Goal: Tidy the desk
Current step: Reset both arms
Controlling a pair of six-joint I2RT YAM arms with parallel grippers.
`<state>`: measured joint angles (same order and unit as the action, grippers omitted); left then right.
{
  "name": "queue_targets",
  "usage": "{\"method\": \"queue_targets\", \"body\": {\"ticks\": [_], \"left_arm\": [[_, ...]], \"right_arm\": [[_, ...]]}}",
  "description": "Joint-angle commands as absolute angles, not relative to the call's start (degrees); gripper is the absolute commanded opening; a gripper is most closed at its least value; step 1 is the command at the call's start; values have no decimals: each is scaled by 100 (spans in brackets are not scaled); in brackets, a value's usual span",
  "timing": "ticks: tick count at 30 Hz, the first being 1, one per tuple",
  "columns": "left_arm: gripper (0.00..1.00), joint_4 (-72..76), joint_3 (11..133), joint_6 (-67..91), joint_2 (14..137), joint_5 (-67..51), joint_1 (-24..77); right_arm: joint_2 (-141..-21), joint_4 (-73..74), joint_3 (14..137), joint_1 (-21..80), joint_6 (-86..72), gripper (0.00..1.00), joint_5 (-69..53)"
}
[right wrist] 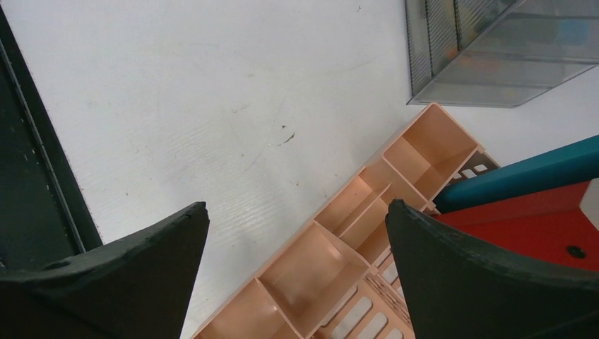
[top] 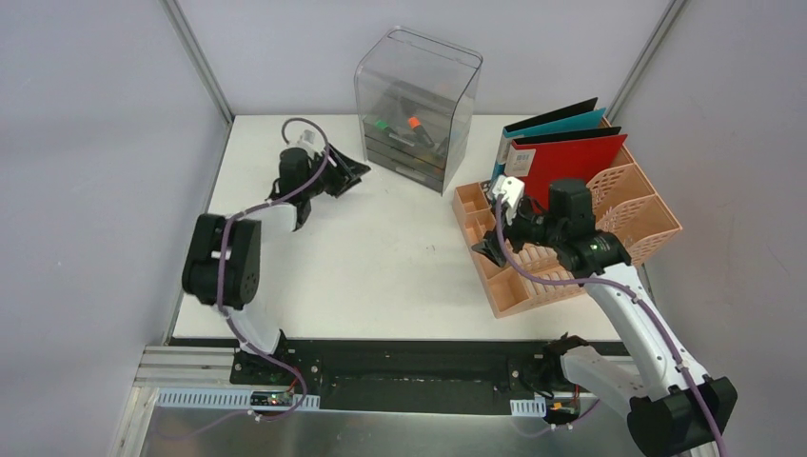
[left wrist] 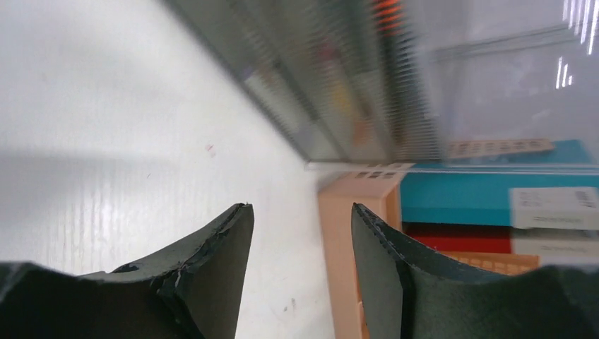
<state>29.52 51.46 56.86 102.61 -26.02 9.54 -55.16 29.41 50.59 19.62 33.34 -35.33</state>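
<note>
The white desk [top: 381, 257] holds a clear grey drawer box [top: 417, 109] at the back and a peach file rack [top: 647, 224] on the right. My left gripper [top: 348, 173] is low over the desk beside the box's left front corner. In the left wrist view it [left wrist: 300, 207] is open, with only bare desk [left wrist: 106, 106] and the rack's end [left wrist: 339, 247] showing between its fingers. My right gripper [top: 487, 249] hovers above the rack's front compartments. It [right wrist: 298, 204] is wide open over those empty compartments [right wrist: 311, 275] and holds nothing.
A teal folder [top: 561, 119] and a red folder [top: 571, 162] stand upright in the rack's back slots. Pens with orange [top: 415, 122] and green [top: 381, 124] caps lie inside the drawer box. Grey walls close in the desk on three sides; a black rail runs along its front edge [top: 409, 354].
</note>
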Motion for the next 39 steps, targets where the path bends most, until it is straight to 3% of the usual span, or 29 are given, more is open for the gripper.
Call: {"method": "queue_targets", "body": {"ticks": [1,13,20,25,32,39], "left_arm": [[60,2107,5226,4855,8785,-2682,777],[69,563,6597,4779,7655,-4178,99],[85,-341,6611,3567,6723,-4137,-73],[99,-508,6312,2324,5684,-3847,-10],[99,-525,5763,1306,4300,-3264,363],[99,-560,5558,862,3879,-3137,746]], "right_arm": [[-5171,3324,5687,1830,3308,100,-3867],[-4802,4657,7484,1804,2062,100,-1455],[-4883,4915,8387,1227,1157,100,-1837],[-4794,5413,8875,899,1377,100,-2545],[-4662,5357,8816,512,1049,100,-2912],[-4562,5157,8712,281,419,100,-3573]]}}
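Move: The left hand hovers about 11 cm above the desk, just off the clear drawer box, whose middle is some 13 cm ahead and 13 cm to its right at about hand height; the peach rack lies far right, about 48 cm, and 8 cm nearer. From the right hand, the rack's middle is roughly 10 cm ahead, 17 cm right and 13 cm below; the red binder is 15 cm ahead, 14 cm right and 6 cm below. Upward first, the left hand climbs fast from beside the drawer box, then draws back too, about 30 cm up and 20 cm back in all, rolling its left side up some 60 degrees until the half-open fingers, now spread fully, point nearly level. The right hand, empty and still wide open, rises about 20 cm from the rack's front-left edge, swings right and turns clockwise, then eases slightly back. ##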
